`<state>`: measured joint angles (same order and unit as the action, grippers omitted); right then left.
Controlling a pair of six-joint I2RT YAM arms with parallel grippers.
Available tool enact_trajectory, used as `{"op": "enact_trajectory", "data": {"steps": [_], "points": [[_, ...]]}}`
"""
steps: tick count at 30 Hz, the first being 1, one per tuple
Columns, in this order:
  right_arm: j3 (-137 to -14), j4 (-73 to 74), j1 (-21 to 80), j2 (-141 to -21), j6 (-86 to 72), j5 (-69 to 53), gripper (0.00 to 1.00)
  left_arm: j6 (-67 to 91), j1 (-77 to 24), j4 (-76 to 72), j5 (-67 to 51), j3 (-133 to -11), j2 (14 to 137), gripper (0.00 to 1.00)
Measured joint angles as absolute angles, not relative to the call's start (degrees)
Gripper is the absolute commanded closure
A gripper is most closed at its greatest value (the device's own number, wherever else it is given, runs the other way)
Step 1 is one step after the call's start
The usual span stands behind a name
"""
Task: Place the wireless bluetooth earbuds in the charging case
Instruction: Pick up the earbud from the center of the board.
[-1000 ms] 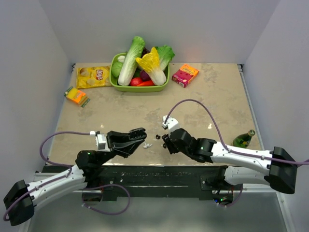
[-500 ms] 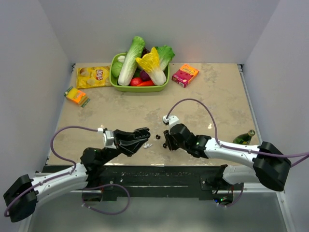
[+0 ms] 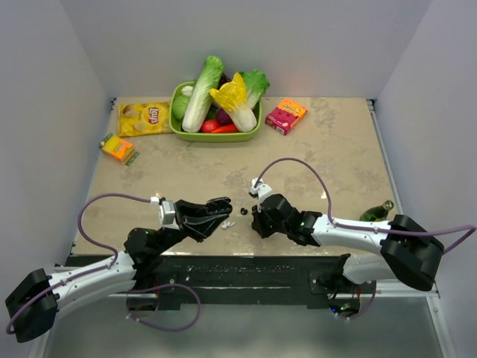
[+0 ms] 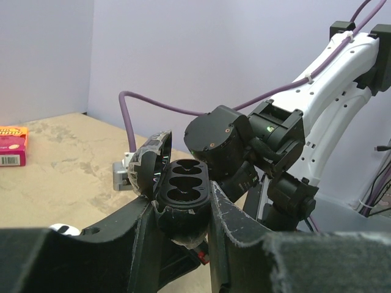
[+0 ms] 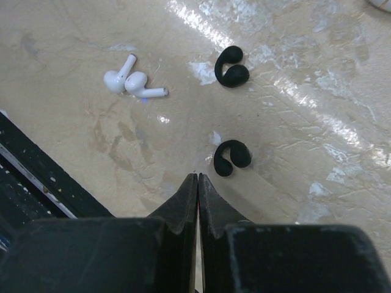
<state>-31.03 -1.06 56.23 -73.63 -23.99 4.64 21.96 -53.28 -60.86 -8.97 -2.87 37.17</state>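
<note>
My left gripper (image 4: 182, 198) is shut on a black charging case (image 4: 183, 186), held off the table with its lid swung open to the left. Its wells show no earbuds. In the top view the case (image 3: 215, 212) sits at the left gripper (image 3: 220, 209). Two black hook-shaped earbuds lie on the table, one (image 5: 231, 157) just beyond my right gripper's tips and the other (image 5: 231, 66) farther off. My right gripper (image 5: 197, 176) is shut with nothing between its fingers, low over the table right of the case (image 3: 256, 218).
A pair of white stemmed earbuds (image 5: 131, 82) lies left of the black ones. Further back are a green basket (image 3: 216, 136) of vegetables, a chips bag (image 3: 144, 118), a pink box (image 3: 286, 115) and an orange box (image 3: 118, 148). A green bottle (image 3: 376, 214) stands at the right.
My right gripper has closed from partly open to shut, empty, while reaching a little further left. My left arm carried the open case slightly to the right, then held still.
</note>
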Motion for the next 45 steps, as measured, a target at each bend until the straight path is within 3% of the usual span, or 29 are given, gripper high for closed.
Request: {"op": "enact_trajectory", "data": {"steps": [29, 33, 34, 37, 41, 45], "points": [[-29.87, -3.46, 53.45, -79.42, -30.28, 8.01, 1.00, 21.96, -53.30, -61.34, -9.50, -2.87, 39.20, 1.00], [-29.87, -1.80, 53.45, -77.67, -30.44, 8.56, 0.81, 21.96, -53.30, -61.17, -9.67, -2.87, 39.11, 1.00], [-29.87, -1.08, 53.45, -76.47, -30.41, 8.86, 0.71, 21.96, -53.30, -61.17, -9.74, -2.87, 39.11, 1.00], [-29.85, -0.21, 53.49, -71.72, -30.00, 9.76, 0.54, 21.96, -53.32, -61.17, -9.85, -2.87, 39.05, 1.00], [-30.11, -0.30, 53.84, -67.09, -28.27, 9.80, 0.51, 21.96, -53.32, -61.19, -10.00, -2.87, 38.87, 1.00], [-32.95, 0.16, 54.08, -71.37, -25.39, 8.64, 0.54, 21.96, -53.32, -61.21, -10.02, -2.87, 39.00, 1.00]]}}
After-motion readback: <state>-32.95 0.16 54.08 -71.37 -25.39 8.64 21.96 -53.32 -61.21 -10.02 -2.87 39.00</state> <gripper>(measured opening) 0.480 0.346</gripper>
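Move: The near black earbud lies about 2 cm ahead of the right hand, 1 cm to its right and 3 cm below. The far black earbud is some 6 cm ahead and 2 cm left, the white earbuds 2 cm ahead and 8 cm left, the white case 14 cm ahead and 2 cm right. From the left hand, the near black earbud is roughly 5 cm ahead, 12 cm right and 22 cm below. Fingers shut, the right hand sinks 3 cm, nudges the near black earbud forward-right, then rises 5 cm, opening. ##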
